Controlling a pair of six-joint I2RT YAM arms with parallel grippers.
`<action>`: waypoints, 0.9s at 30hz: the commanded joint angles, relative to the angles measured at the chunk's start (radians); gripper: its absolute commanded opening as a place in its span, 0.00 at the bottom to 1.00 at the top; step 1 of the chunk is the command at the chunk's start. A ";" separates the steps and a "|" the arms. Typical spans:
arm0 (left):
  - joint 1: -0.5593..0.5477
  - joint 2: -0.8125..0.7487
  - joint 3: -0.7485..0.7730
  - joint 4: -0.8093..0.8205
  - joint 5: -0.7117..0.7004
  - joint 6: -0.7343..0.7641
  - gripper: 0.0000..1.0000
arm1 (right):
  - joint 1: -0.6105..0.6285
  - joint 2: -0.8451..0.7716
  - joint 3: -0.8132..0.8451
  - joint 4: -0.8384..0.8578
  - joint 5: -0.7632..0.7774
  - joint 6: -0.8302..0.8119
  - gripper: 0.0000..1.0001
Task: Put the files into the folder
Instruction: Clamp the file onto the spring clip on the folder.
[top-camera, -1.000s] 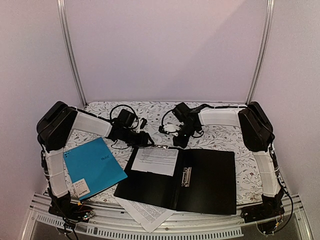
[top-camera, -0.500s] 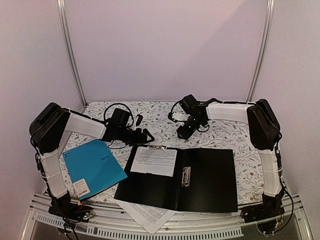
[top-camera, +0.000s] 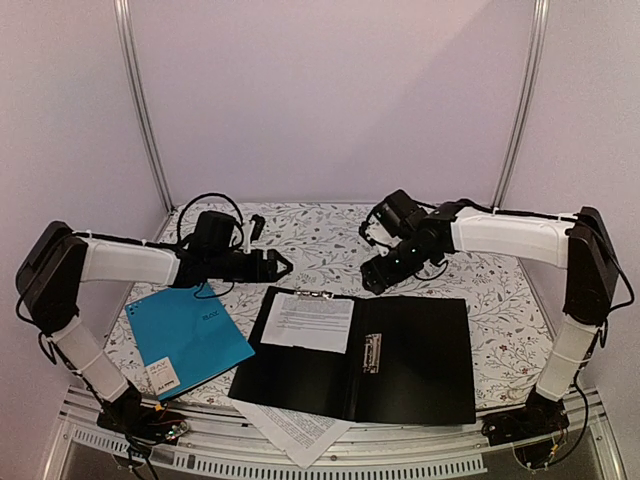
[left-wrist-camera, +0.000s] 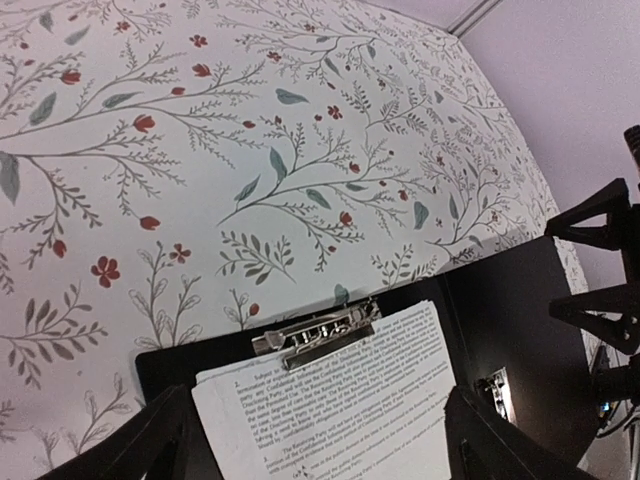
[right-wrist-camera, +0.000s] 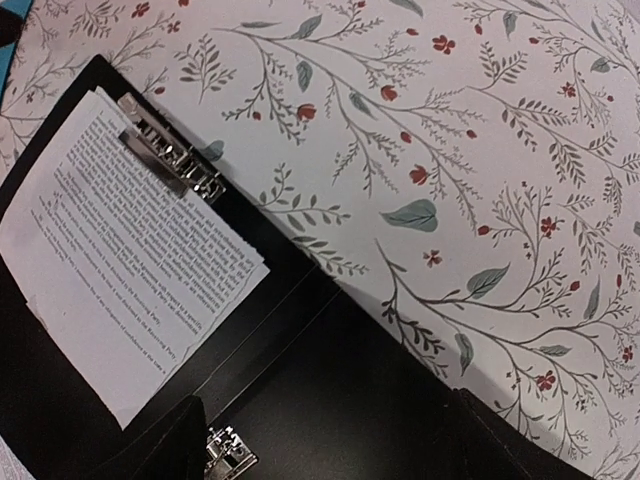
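The black folder (top-camera: 420, 360) lies open on the table. A stack of printed files (top-camera: 312, 322) rests on its left half, its top edge under a silver clip (top-camera: 318, 295). One more printed sheet (top-camera: 290, 428) pokes out from under the folder's front edge. My left gripper (top-camera: 283, 266) hovers open just beyond the folder's far left corner. In its wrist view the files (left-wrist-camera: 350, 400) and clip (left-wrist-camera: 315, 335) lie below the wide-apart fingers (left-wrist-camera: 150, 440). My right gripper (top-camera: 372, 278) hangs open over the far edge, above bare folder (right-wrist-camera: 380, 400), holding nothing.
A teal-blue folder (top-camera: 190, 335) lies to the left of the black one. A small metal clip (right-wrist-camera: 228, 450) sits on the folder's spine. A flowered cloth (top-camera: 330, 225) covers the table, with white walls and two metal posts (top-camera: 140, 110) behind.
Both arms have pulled back from the clip, the left one leftward and the right one rightward and up. Both grippers have opened. The files stay under the clip.
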 joint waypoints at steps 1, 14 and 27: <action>-0.007 -0.089 -0.103 -0.052 -0.057 0.055 0.88 | 0.160 -0.039 -0.073 -0.123 0.134 0.196 0.83; -0.053 -0.164 -0.166 -0.074 -0.095 0.069 0.88 | 0.396 0.121 -0.045 -0.285 0.256 0.500 0.75; -0.232 -0.179 -0.243 -0.185 -0.218 0.039 0.88 | 0.348 0.218 -0.037 -0.254 0.324 0.570 0.43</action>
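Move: The spring clip on the folder's fold, bare of paper, lies about 13 cm back from the right hand, 1 cm to its left and 11 cm below. At the folder's far edge the top clip sits some 12 cm left of the right hand and 2 cm ahead; the clipped page lies 5 cm back and 12 cm left. From the left hand, the fold clip is about 15 cm back, 18 cm right, and the clipped page 6 cm back, 6 cm right, both 10 cm below. The bare clip on the fold is what the right hand goes for: it sweeps back some 13 cm while sinking, then drops nearly straight down onto the clip's place, about 10 cm lower in all, rolling some 20 degrees left side down as its fingers close to about half open around the clip; touch can't be made out. The empty, open left hand draws back about 9 cm beside the page's left edge and sinks 4 cm. ##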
